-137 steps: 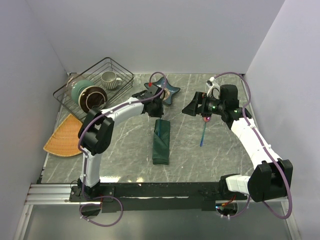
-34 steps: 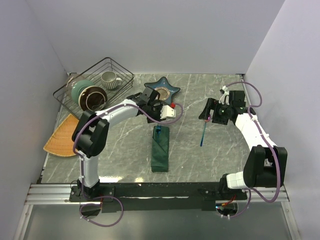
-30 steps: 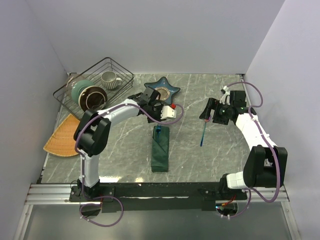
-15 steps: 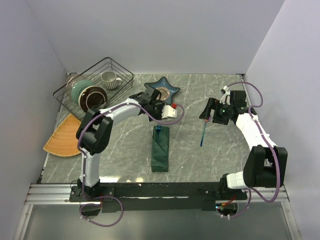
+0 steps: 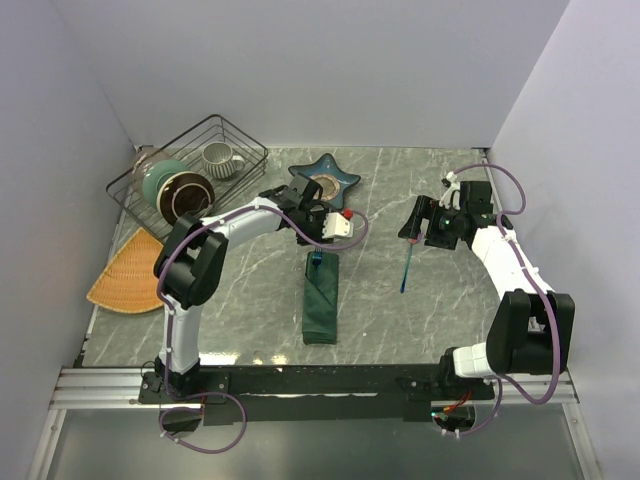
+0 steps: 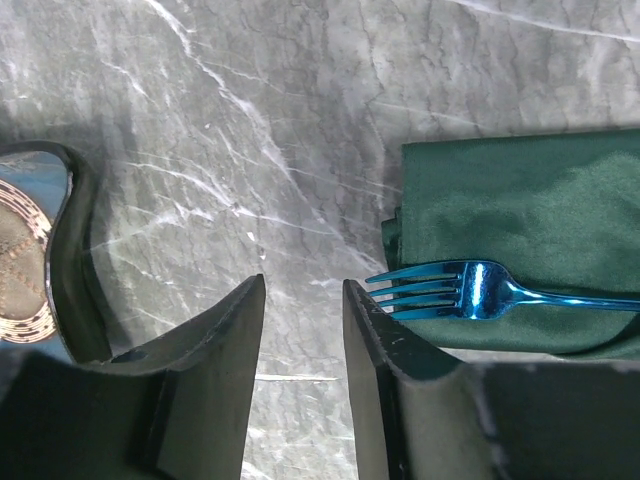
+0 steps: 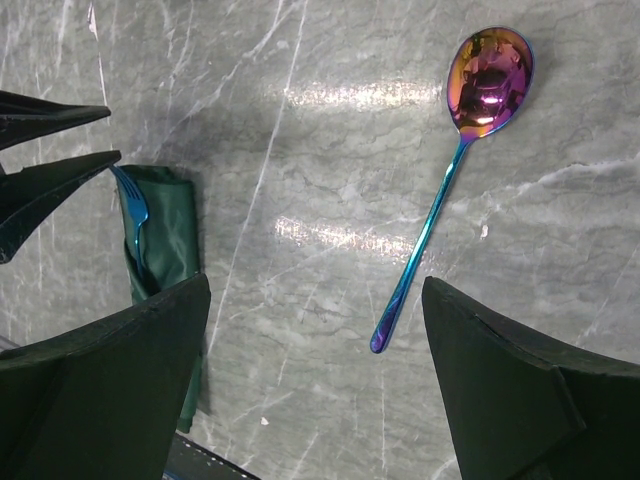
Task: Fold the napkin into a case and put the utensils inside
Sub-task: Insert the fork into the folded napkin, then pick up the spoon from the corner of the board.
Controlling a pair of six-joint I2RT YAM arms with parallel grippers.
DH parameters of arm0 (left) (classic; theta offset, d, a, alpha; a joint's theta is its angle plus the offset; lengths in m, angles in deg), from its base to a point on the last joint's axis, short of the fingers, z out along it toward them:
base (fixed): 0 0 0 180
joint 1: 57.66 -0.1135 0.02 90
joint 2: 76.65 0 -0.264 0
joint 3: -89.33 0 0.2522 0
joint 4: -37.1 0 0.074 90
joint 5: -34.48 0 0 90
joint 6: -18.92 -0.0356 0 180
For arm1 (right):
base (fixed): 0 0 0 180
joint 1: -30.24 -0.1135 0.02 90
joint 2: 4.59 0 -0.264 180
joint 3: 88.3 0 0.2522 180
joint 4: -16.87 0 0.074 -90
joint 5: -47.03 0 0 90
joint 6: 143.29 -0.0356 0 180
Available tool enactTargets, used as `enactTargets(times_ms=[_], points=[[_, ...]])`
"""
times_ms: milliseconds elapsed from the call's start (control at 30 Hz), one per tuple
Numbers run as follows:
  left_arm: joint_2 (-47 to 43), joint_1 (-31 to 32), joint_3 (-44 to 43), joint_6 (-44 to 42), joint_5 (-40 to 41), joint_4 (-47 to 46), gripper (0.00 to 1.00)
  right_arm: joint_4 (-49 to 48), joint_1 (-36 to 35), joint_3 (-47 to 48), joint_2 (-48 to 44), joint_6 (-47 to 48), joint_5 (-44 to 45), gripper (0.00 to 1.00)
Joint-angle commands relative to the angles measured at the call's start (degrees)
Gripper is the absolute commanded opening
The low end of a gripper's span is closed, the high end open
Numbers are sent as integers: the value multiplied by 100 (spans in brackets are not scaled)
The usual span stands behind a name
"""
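The napkin (image 5: 321, 300) lies mid-table, folded into a narrow dark green case (image 6: 530, 215). A bright blue fork (image 6: 480, 295) rests on its far end, tines sticking out past the edge and handle running into the folds. My left gripper (image 6: 300, 310) hovers open just beyond the tines, nothing between its fingers (image 6: 385, 370). In the top view the left gripper (image 5: 317, 238) sits at the case's far end. The spoon (image 7: 440, 200), pink-magenta bowl and blue handle, lies loose on the marble. My right gripper (image 7: 315, 340) hangs wide open above the handle's tip, to the right of the case (image 7: 165, 240).
A star-shaped blue dish (image 5: 326, 182) sits just behind the left gripper. A wire basket (image 5: 245, 150) at the back left holds a mug (image 5: 220, 158) and bowls (image 5: 170, 190). An orange-tan mat (image 5: 125, 270) lies at the left edge. Walls close in on both sides.
The left jaws have spread apart beside the fork, which stays on the case. Since the oldest frame the left gripper has let go of the fork and the right arm has drawn back to the right.
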Motion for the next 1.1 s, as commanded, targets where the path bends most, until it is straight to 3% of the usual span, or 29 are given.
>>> enactTargets(times_ms=[0, 300, 600, 700, 900, 967, 1067], points=[[-168, 0, 67, -69, -297, 64, 44, -155, 47, 305, 45, -3, 4, 94], [-300, 9, 217, -25, -315, 64, 46, -164, 56, 367, 142, -11, 4, 95], [-449, 9, 252, 176, -184, -67, 55, -173, 47, 429, 291, -20, 30, 94], [-467, -44, 24, 588, -43, -217, 55, -173, 38, 472, 361, -20, 206, 91], [-704, -492, -723, 2460, 300, -1006, 65, -225, -163, 648, 607, -318, 1408, 83], [-940, -667, -794, 3023, 387, -1174, 69, -130, -356, 823, 853, -555, 2214, 74], [-1379, -808, -531, 3857, 877, -1745, 74, -181, -638, 860, 1082, -722, 2605, 65]])
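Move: The fork's head sticks out at the far mouth of the folded napkin, its middle about 4 cm back, 1 cm right and 2 cm below the left hand, with the tine tips right at the near finger. From the left hand, the napkin's middle lies some 14 cm back and 1 cm right; the star plate is about 12 cm ahead, 2 cm right. The spoon lies about 9 cm below the right hand, 2 cm back and 1 cm left. The fork's tine ends get a short push from the left hand's near finger, back and down a bit over 1 cm, into the napkin. Then the fingers leave the fork, opening wider, and the hand sweeps up about 10 cm and forward towards the star plate, turning some 25 degrees counter-clockwise. Late on, the right hand eases forward, down and right above the spoon, partly closing and touching nothing. ##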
